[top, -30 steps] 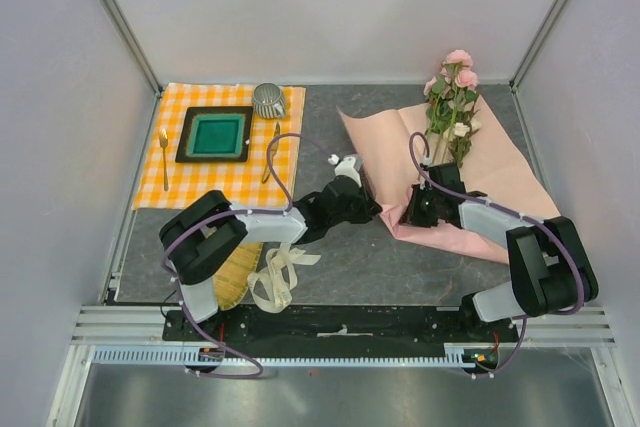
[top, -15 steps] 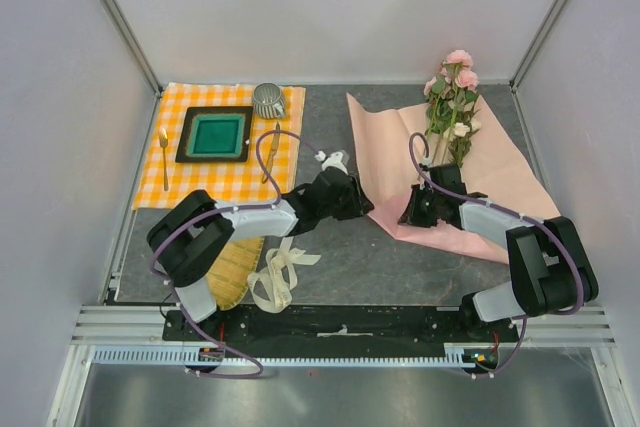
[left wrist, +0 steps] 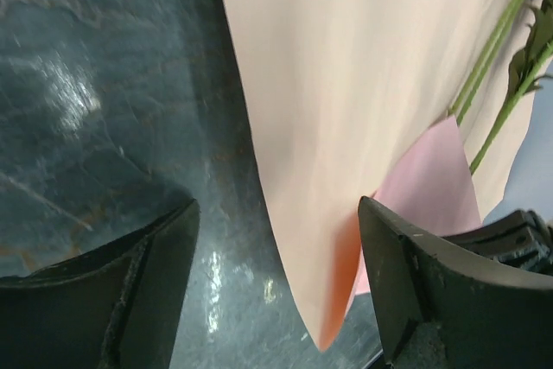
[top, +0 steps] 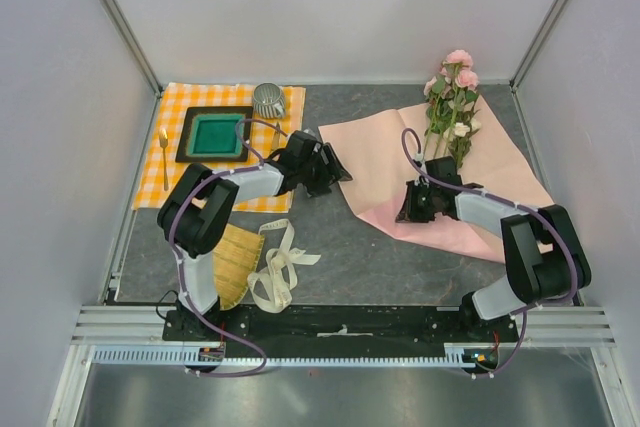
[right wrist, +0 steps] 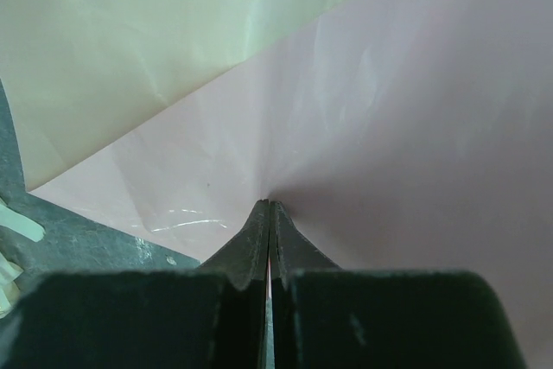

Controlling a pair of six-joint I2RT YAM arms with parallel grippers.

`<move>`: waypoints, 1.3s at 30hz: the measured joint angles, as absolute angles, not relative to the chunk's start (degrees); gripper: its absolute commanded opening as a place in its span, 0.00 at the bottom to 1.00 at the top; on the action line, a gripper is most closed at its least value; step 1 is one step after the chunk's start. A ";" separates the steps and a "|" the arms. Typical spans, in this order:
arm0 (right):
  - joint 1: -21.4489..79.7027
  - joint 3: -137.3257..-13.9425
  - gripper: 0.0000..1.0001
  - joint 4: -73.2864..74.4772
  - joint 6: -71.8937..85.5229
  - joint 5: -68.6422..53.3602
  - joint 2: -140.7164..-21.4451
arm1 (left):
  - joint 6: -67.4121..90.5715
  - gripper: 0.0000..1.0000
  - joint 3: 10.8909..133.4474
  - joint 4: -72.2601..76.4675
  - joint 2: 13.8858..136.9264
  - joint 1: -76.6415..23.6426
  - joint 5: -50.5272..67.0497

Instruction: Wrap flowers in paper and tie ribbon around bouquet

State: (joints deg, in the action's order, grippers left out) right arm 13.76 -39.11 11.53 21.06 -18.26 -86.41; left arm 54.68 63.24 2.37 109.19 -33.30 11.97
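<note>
The pink paper (top: 385, 162) lies spread on the right half of the table, with the flowers (top: 452, 112) lying on it, blooms toward the far wall. My left gripper (top: 320, 165) is open at the paper's left corner. In the left wrist view that corner of the paper (left wrist: 346, 127) hangs loose between the wide-apart fingers (left wrist: 406, 274), touching neither, and green stems (left wrist: 494, 84) show at the right. My right gripper (top: 415, 209) is shut at the paper's near edge, below the stems; its tips (right wrist: 270, 206) pinch a pucker of paper (right wrist: 389, 110). The cream ribbon (top: 275, 272) lies looped near the left arm's base.
An orange-checked cloth (top: 160, 182) at the back left carries a green tray (top: 215, 135), a metal cup (top: 268, 100) and cutlery. A woven bamboo mat (top: 232, 262) lies beside the ribbon. Walls close in both sides and the back.
My left gripper has drawn the paper's left corner left toward the cloth, then opened and let go of it. The flap has come leftward with the gripper. The right gripper stays put.
</note>
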 measured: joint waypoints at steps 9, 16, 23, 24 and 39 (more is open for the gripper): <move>13.76 -40.45 0.00 12.19 20.08 -18.44 -87.64 | 59.31 0.64 65.58 7.14 113.65 -32.12 12.43; 13.76 -40.58 0.00 12.27 20.16 -18.46 -87.77 | 59.77 0.08 67.09 10.92 117.38 -32.05 9.76; 14.06 -40.58 0.00 12.19 20.08 -18.63 -87.77 | 55.33 0.02 64.73 12.23 116.16 -32.14 5.41; 14.13 -40.58 0.00 12.19 20.10 -18.70 -87.77 | 54.89 0.02 63.13 12.82 115.07 -32.18 4.69; 16.67 -39.90 0.04 12.62 23.53 -21.15 -86.85 | 49.10 0.01 56.03 13.76 105.80 -31.94 2.76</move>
State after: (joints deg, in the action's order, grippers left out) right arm 16.67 -39.90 12.62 23.53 -21.15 -86.85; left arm 49.10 56.03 13.76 105.80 -31.94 2.76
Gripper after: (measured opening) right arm 0.007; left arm 0.022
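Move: The paper's left edge, where the left fingers will shut, lies about 5 cm ahead of the left hand, 1 cm to its right and 2 cm below. The paper's far left corner is 12 cm ahead and 3 cm left; the flowers are some 16 cm ahead and 26 cm right. The right hand's shut fingertips are already at the pink flap, with the flowers 24 cm ahead and 11 cm right of that hand. The left fingers close and pinch the paper's left edge as the hand reaches about 5 cm forward and 2 cm down. With the edge held, the hand then draws left and rises about 3 cm each, coming back slightly, and its fingers tip up some 10 degrees. The right fingers stay shut on the pink flap, at first nearly still, then shift about 2 cm left and a little back. ##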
